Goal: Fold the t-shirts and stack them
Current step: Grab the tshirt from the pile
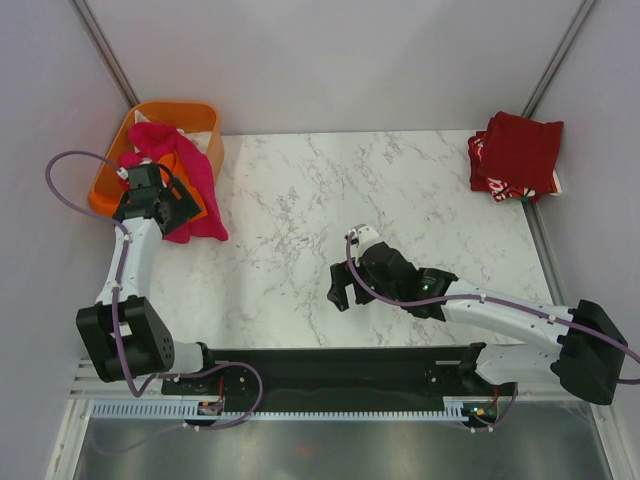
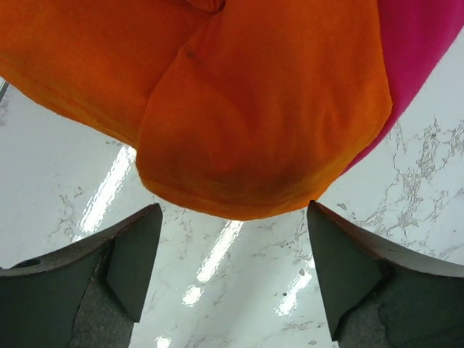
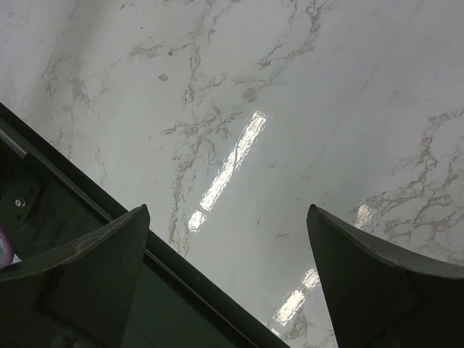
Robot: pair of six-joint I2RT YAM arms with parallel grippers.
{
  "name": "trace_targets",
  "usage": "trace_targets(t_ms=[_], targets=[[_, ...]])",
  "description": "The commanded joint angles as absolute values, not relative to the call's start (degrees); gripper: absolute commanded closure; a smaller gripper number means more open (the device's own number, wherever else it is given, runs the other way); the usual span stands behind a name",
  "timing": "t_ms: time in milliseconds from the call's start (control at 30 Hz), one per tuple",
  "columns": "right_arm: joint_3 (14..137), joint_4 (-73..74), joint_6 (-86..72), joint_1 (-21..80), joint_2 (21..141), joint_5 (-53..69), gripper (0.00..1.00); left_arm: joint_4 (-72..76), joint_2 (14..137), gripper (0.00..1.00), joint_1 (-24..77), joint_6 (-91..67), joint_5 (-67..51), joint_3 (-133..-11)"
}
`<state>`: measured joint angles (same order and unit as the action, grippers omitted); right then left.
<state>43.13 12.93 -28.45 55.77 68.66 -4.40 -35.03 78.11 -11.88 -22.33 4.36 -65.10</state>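
Note:
A magenta t-shirt (image 1: 192, 180) hangs out of the orange plastic basket (image 1: 152, 110) onto the table. A bright orange t-shirt (image 2: 254, 109) lies with it, a corner showing in the top view (image 1: 197, 212), and the magenta cloth (image 2: 424, 51) lies behind it. My left gripper (image 1: 178, 207) is open and empty, its fingertips (image 2: 148, 217) over bare marble just short of the orange hem. A folded stack of dark red and red-and-white shirts (image 1: 515, 155) lies at the far right corner. My right gripper (image 1: 341, 281) is open and empty over the table's middle front.
White cloth (image 1: 192, 127) shows inside the basket. The black base rail (image 3: 87, 217) runs along the near edge under my right gripper (image 3: 228, 217). White walls close in the table on three sides.

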Motion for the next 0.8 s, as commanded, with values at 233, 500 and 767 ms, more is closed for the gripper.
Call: trace_targets(t_ms=[233, 500, 767], targets=[[43.8, 12.9, -26.4, 55.9, 69.0, -6.4, 0.02, -31.3, 75.9, 0.77, -12.0, -22.8, 9.8, -67.8], [42.7, 13.0, -26.8, 55.9, 68.8, -6.6, 0.02, -31.7, 73.3, 0.98, -12.0, -22.6, 10.1, -71.6], [43.3, 14.4, -26.3, 55.9, 68.9, -6.6, 0.02, -35.9, 82.3, 0.98, -12.1, -23.4, 9.8, -94.1]])
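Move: The orange t-shirt drapes over the bin's near side. Its hem lies just ahead of the open left fingers and its middle about 5 cm ahead, 3 cm to the right and slightly lower. The magenta t-shirt lies about 5 cm ahead and 8 cm right; the bin's middle is roughly 9 cm straight ahead and 8 cm below. From the right hand, the orange t-shirt lies some 21 cm ahead and 34 cm left, about level. Keep the left gripper almost in place at the orange t-shirt's hem and shut its wide-open fingers, pinching the cloth between the tips. Then raise it about 12 cm at growing speed, easing roughly 4 cm forward over the bin and tilting the fingertips up some 15 degrees, keeping the pinch. ##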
